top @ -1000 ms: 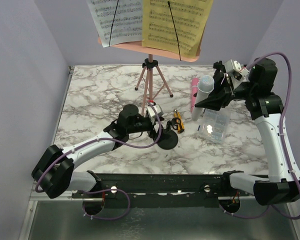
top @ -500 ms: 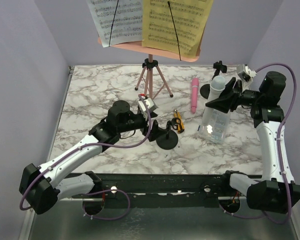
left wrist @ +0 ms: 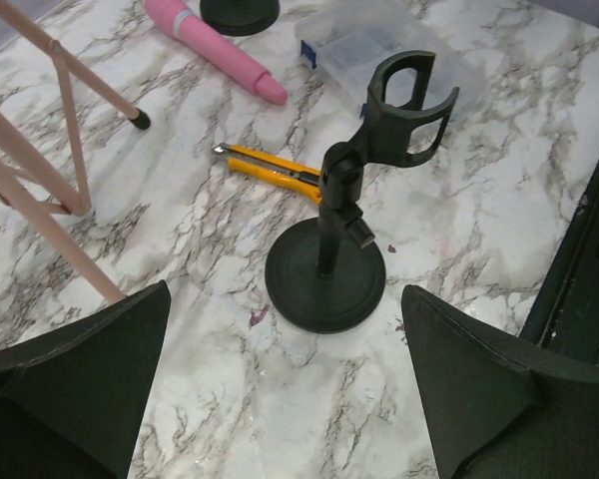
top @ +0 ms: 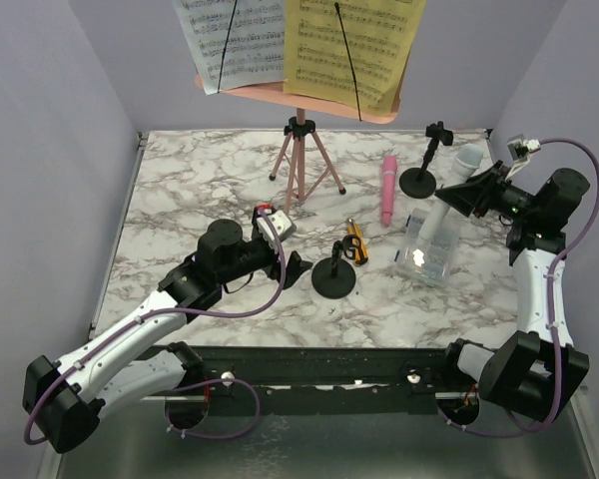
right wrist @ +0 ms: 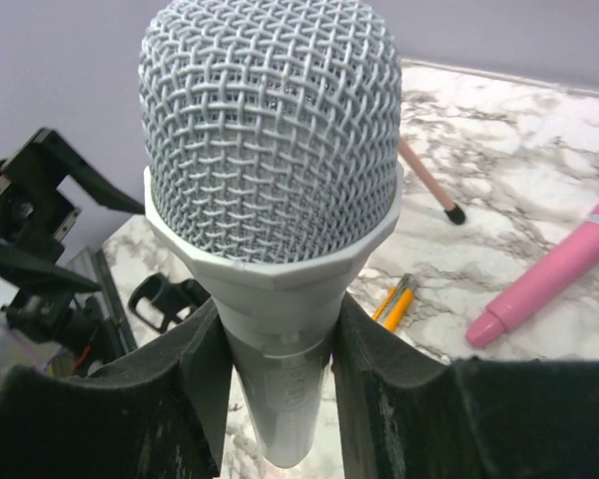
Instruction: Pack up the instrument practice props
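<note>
The pink music rack (top: 280, 92) stands on its pink tripod (top: 301, 165) at the back, holding white (top: 230, 40) and yellow (top: 354, 45) sheet-music pages. One black mic mount (top: 334, 279) (left wrist: 324, 284) stands upright just right of my left gripper (top: 292, 267) (left wrist: 285, 299), which is open and empty. A second mount (top: 420, 180) stands at the back right. The pink microphone (top: 388, 190) (left wrist: 215, 50) (right wrist: 559, 279) lies flat beside it. My right gripper (top: 459, 197) (right wrist: 280, 339) is shut on the grey-white microphone (top: 469, 160) (right wrist: 270, 180), held above the table's right side.
A yellow-and-black cutter (top: 354, 242) (left wrist: 270, 165) lies between the near mount and the pink microphone. A clear plastic box (top: 429, 249) (left wrist: 379, 45) sits below my right gripper. Purple walls close in the table on three sides.
My left gripper has drawn back to the left from the near mount, which stays upright. The right arm has carried the grey-white microphone rightward, uncovering the rear mount.
</note>
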Motion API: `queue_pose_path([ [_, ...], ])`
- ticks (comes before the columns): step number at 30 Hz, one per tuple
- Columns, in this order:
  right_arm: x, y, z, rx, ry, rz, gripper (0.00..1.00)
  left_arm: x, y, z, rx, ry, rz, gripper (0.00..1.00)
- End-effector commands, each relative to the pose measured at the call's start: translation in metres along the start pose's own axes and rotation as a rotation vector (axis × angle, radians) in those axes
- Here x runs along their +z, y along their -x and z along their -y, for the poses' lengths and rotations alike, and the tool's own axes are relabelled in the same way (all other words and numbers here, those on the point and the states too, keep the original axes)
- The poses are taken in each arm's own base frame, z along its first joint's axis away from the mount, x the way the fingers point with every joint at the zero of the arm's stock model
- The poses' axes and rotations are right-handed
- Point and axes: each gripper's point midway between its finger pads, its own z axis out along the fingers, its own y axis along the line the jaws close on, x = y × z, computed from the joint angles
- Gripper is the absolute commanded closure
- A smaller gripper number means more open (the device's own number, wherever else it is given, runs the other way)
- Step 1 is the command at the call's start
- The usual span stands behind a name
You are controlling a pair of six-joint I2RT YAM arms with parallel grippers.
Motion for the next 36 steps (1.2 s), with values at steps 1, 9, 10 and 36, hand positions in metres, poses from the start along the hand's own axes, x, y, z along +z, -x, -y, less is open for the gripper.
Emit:
queue_pose_path([
  [1,-0.001,0.005,0.031,0.025,-0.153,0.065,1.0,-0.002,-0.016,-0.023,0.032,0.117,-0.063,0.01],
  [9,0.014,-0.019,0.054,0.057,-0.234,0.04,1.0,-0.001,-0.022,-0.028,0.043,0.141,-0.084,0.01],
  [10,0.018,-0.021,0.058,0.061,-0.25,0.033,1.0,-0.001,-0.023,-0.03,0.047,0.149,-0.088,0.01],
  [36,0.077,-0.105,0.139,0.305,-0.56,-0.095,1.0,0.0,-0.051,-0.05,0.09,0.239,-0.186,0.01],
])
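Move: Lying on the table, the pink microphone is about 27 cm ahead of the right hand, 6 cm to its left and 29 cm below; this hand already holds the white microphone. The far stand is some 30 cm ahead, 3 cm right, its middle about 21 cm down. The clear box is roughly 5 cm ahead, 3 cm right and 30 cm lower. From the left hand the pink microphone is about 36 cm ahead and 33 cm right. Lowering the white microphone about 16 cm while carrying it some 10 cm forward, the right hand comes down over the left side of the clear box towards the pink microphone, keeping its grip. Its wrist swings clockwise and its fingers tip downward. The left hand, empty and open, sinks and eases forward and left beside the near stand. ##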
